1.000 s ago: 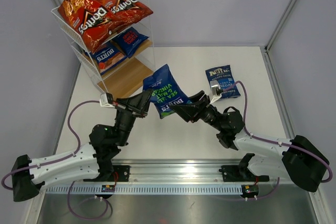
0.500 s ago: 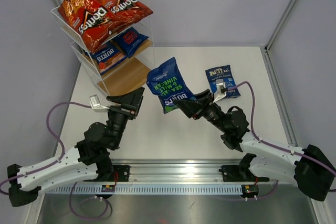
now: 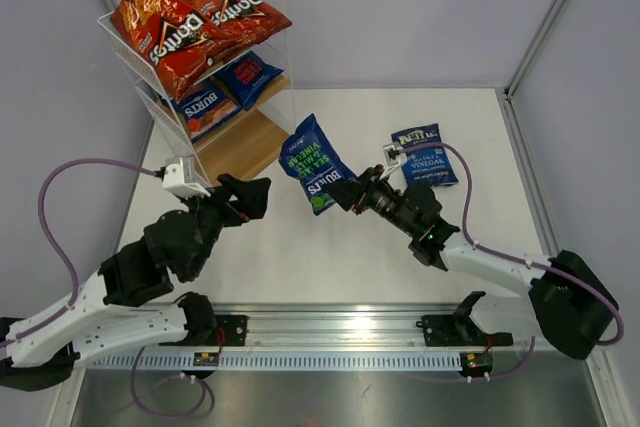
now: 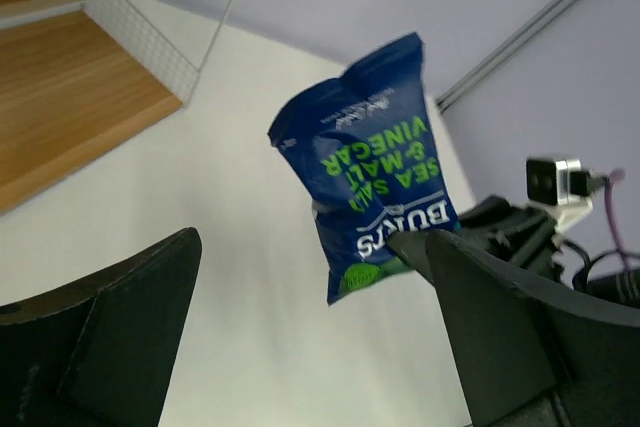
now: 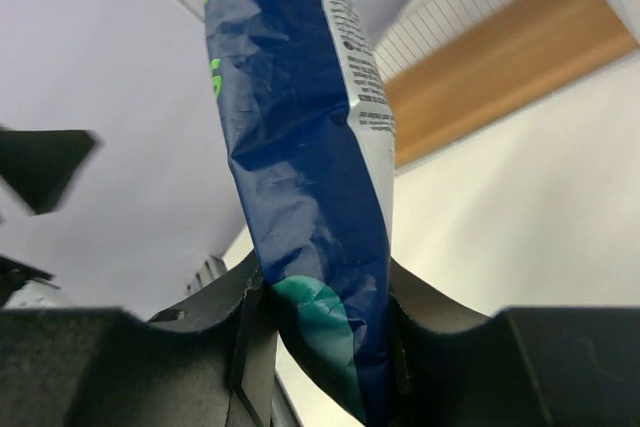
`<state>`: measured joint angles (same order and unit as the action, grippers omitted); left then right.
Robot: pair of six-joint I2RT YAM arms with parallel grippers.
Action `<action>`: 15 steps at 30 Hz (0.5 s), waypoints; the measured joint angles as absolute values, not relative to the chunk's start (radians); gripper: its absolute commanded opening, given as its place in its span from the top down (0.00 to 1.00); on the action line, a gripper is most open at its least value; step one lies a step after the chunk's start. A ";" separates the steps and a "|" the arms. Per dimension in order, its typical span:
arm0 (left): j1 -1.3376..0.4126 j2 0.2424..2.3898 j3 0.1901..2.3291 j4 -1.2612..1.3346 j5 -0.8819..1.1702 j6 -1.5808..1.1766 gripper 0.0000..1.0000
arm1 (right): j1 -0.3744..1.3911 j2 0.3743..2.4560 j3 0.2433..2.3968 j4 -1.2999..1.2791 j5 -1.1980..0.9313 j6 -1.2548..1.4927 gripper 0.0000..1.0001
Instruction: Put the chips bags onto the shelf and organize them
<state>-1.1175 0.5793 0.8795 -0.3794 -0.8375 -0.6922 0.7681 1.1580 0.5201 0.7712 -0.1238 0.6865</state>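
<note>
My right gripper [image 3: 345, 194] is shut on the bottom edge of a dark blue Burts sea salt and vinegar bag [image 3: 315, 162] and holds it upright above the table; the bag also shows in the left wrist view [image 4: 375, 192] and in the right wrist view [image 5: 310, 177]. My left gripper [image 3: 250, 195] is open and empty, to the left of the bag. The shelf [image 3: 245, 142] stands at the back left with two red Doritos bags [image 3: 190, 22] on its top tier and two Burts bags [image 3: 215, 92] on the middle tier. A Kettle bag [image 3: 425, 155] lies flat on the table.
The shelf's bottom wooden board [image 4: 70, 117] is bare. Grey walls close in the table on the left, back and right. A metal rail [image 3: 330, 327] runs along the near edge.
My right gripper has carried the Burts bag up and leftward toward the shelf. My left gripper has let go of it, opened and drawn back to the left.
</note>
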 measured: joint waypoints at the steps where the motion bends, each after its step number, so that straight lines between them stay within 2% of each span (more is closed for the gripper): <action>1: -1.118 0.591 0.911 -0.442 -0.828 -0.673 0.01 | 0.760 1.206 0.535 0.764 -0.130 0.694 0.75; 8: -1.117 0.691 1.128 -0.795 -0.767 -0.601 0.01 | 0.718 1.497 0.682 0.764 -0.204 0.763 0.75; 11: -1.117 0.691 1.134 -0.899 -0.762 -0.570 0.01 | 0.696 1.605 0.770 0.773 -0.241 0.810 0.75; 15: -1.117 0.600 1.045 -0.910 -0.764 -0.496 0.01 | 0.666 1.781 0.904 0.817 -0.284 0.912 0.75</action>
<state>-1.1172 0.6003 1.0454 -0.9100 -0.7639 -0.4957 0.6659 1.7813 0.9035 0.8169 -0.2836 0.9119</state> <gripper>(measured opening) 0.988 0.400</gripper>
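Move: The right hand holds the green-lettered Burts bag by one end; the empty bottom shelf's middle lies about 25 cm ahead, 26 cm left and some 22 cm below. On the middle shelf, the farther blue bag is about 31 cm ahead and 22 cm left, the nearer one 22 cm ahead and 32 cm left, both about 4 cm below the hand. From the left hand, the bottom shelf is roughly 29 cm ahead, 7 cm left and 30 cm below. Right hand carries the pinched bag some 15 cm forward, down and left towards the shelf; open left sinks leftward, rolling 30 degrees. ##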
